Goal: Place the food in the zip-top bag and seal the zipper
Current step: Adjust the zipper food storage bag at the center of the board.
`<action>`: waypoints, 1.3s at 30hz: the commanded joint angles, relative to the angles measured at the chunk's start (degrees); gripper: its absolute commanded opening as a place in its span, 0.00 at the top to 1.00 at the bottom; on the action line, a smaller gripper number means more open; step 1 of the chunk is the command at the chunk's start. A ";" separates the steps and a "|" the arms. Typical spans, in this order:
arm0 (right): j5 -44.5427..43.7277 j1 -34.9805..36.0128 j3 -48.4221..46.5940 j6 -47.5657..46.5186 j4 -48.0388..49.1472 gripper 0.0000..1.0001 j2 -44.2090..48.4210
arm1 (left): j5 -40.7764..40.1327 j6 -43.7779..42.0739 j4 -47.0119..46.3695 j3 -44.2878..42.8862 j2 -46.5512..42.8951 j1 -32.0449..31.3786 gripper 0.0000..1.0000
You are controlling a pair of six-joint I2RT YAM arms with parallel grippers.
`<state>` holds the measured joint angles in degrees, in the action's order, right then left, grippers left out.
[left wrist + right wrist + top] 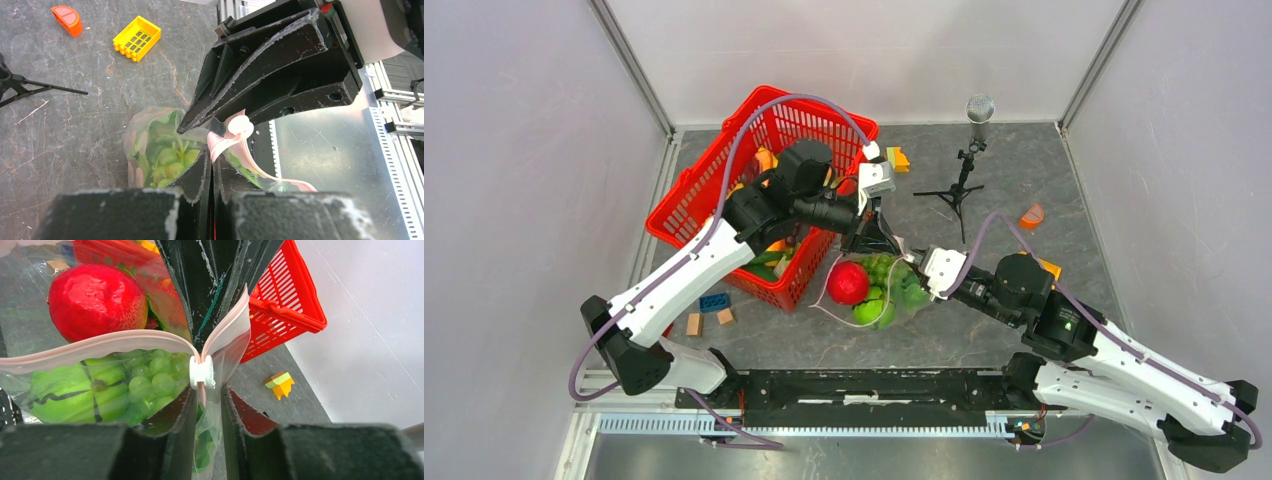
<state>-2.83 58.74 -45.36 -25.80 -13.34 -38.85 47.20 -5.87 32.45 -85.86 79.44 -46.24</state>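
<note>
The clear zip-top bag (879, 290) hangs from my grippers above the grey table beside the basket, holding a round red fruit (848, 283), green grapes (150, 377) and other green food. My left gripper (879, 238) is shut on the pale pink zipper (235, 131) at the bag's end and lifts it. In the right wrist view its black fingers (215, 290) stand just behind the white slider (201, 372). My right gripper (207, 397) straddles the bag's edge right below that slider. Its jaws are narrowed, with a gap showing on both sides of the thin plastic.
The red mesh basket (686, 185) with more toy food stands left of the bag, under my left arm. A microphone on a tripod (969, 160) stands at the back right. An orange wedge (1031, 215), a yellow block (136, 38), and blue (714, 302) and wooden (693, 323) blocks lie around.
</note>
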 commanded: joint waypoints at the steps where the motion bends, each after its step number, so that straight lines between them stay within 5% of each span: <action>1: -0.01 -0.38 -1.53 0.09 3.22 0.75 0.17 | 3.21 0.51 -3.14 -0.22 -1.26 0.18 0.98; 5: -1.39 -0.38 -1.14 0.55 3.86 0.99 1.06 | 3.23 -0.10 -2.54 -0.10 -1.38 0.42 0.98; 11: -3.03 -0.47 -0.61 2.07 4.68 1.00 3.24 | 3.01 -0.37 -1.95 -0.03 -1.47 0.71 0.96; 14: -5.14 -0.47 -1.07 5.04 4.73 1.00 3.95 | 0.28 0.38 -1.79 -0.30 -1.28 0.71 0.75; 17: -6.96 -0.47 -1.63 8.80 4.41 1.00 4.05 | -3.26 1.65 -2.00 -0.71 -1.57 0.88 0.30; 23: -11.88 -0.47 -2.36 14.87 3.63 1.00 2.89 | -13.57 3.14 -1.95 0.30 -5.72 1.63 0.10; 27: -18.69 -0.47 -3.21 17.58 4.03 1.00 2.06 | -23.51 4.10 0.33 2.53 -9.78 1.85 0.00; 39: -24.67 -0.47 -2.23 19.56 4.50 1.00 -0.43 | -39.55 13.53 -1.26 19.63 -22.52 1.85 0.01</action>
<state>-25.21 58.43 -46.89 -7.62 -13.41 -41.04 14.90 2.52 33.93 -70.13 59.53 -44.69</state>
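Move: The zipper end lies between the right hand's part-open fingers, the slider 2 cm to the left and 1 cm ahead. From this hand the pomegranate is roughly 13 cm left, 3 cm back, 10 cm below. From the left hand, shut on the zipper beyond the slider, the bag mouth's loose corner is about 17 cm left, 8 cm back, 10 cm below; the striped green fruit is some 5 cm left, 6 cm back, 15 cm below. Right pinches the zipper end, left lets go and swings about 10 cm left, right draws some 5 cm forward-right. ##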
